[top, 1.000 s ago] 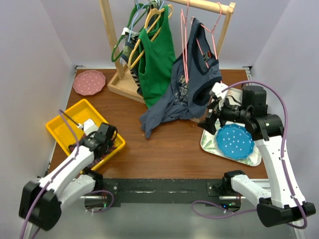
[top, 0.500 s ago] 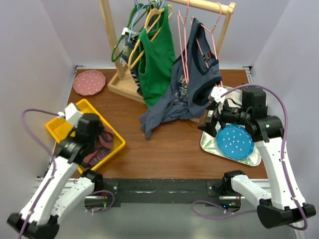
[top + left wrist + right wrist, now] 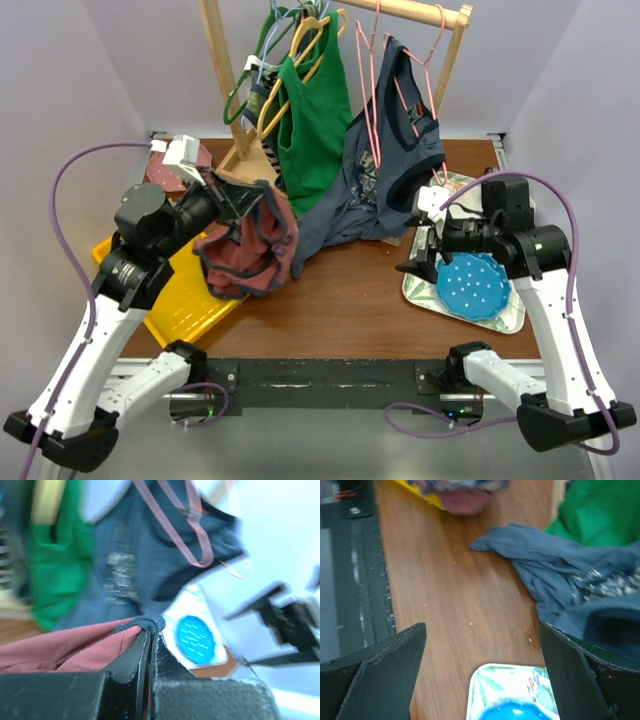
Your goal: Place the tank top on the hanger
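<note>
The faded red tank top (image 3: 243,257) hangs bunched in the air over the table's left half. My left gripper (image 3: 258,203) is shut on its dark navy trim (image 3: 145,623), and the red cloth (image 3: 55,647) trails off to the left in the left wrist view. The pink hanger (image 3: 371,95) hangs from the wooden rack, its wire loop (image 3: 186,539) lying against the navy shirt. My right gripper (image 3: 424,247) stands open and empty over the left edge of the tray (image 3: 485,677).
The wooden rack (image 3: 232,170) at the back carries a green tank top (image 3: 315,120) and a navy tank top (image 3: 385,175) that drapes onto the table. A yellow bin (image 3: 185,300) sits left, a pink plate (image 3: 165,172) behind it. A blue plate (image 3: 470,285) rests on the patterned tray (image 3: 415,285).
My left gripper shut on the tank top in the yellow bin, then lifted it up and right toward the rack. My right gripper shifted slightly.
</note>
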Tool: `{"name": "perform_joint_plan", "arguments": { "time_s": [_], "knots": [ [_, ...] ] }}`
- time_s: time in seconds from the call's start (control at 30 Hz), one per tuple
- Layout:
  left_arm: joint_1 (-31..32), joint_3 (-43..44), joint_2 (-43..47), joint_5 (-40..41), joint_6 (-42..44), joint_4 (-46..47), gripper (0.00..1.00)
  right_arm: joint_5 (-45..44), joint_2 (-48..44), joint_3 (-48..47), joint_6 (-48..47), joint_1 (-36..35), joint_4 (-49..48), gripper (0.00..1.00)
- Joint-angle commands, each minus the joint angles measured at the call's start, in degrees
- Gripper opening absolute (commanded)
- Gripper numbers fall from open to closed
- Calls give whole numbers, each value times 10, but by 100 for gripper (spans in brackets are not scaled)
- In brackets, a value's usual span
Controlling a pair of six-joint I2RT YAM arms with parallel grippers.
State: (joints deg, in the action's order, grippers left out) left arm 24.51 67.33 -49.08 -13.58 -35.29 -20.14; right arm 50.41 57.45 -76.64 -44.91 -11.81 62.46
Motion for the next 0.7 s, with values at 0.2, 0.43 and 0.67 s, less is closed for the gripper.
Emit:
{"name": "perform_joint_plan", "arguments": {
  "time_s": [0.2, 0.43, 0.67],
  "knots": [
    [262, 44, -105, 95, -15, 141, 0, 75, 15, 13, -63, -38, 15, 99],
    [295, 17, -163, 166, -32, 193, 0, 4, 6, 88, 36, -73, -95, 98],
    [295, -67, -204, 193, -19, 238, 17, -102, 4, 134, 54, -77, -117, 98]
  ]
}}
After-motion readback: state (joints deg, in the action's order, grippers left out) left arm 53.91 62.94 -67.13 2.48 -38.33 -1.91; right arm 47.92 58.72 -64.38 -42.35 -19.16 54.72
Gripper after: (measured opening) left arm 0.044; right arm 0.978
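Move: The left hand already holds the red tank top, whose middle hangs about 12 cm below it and 3 cm back; it is being taken to the right gripper, some 26 cm right, 5 cm back and 9 cm lower. From the right hand, the red tank top is about 27 cm left, 2 cm ahead and 3 cm below; the blue-grey tank top is roughly 20 cm ahead, 7 cm left and 8 cm lower. Left hand sweeps the pinched tank top right about 16 cm, then down, towards the open, sinking right gripper. ##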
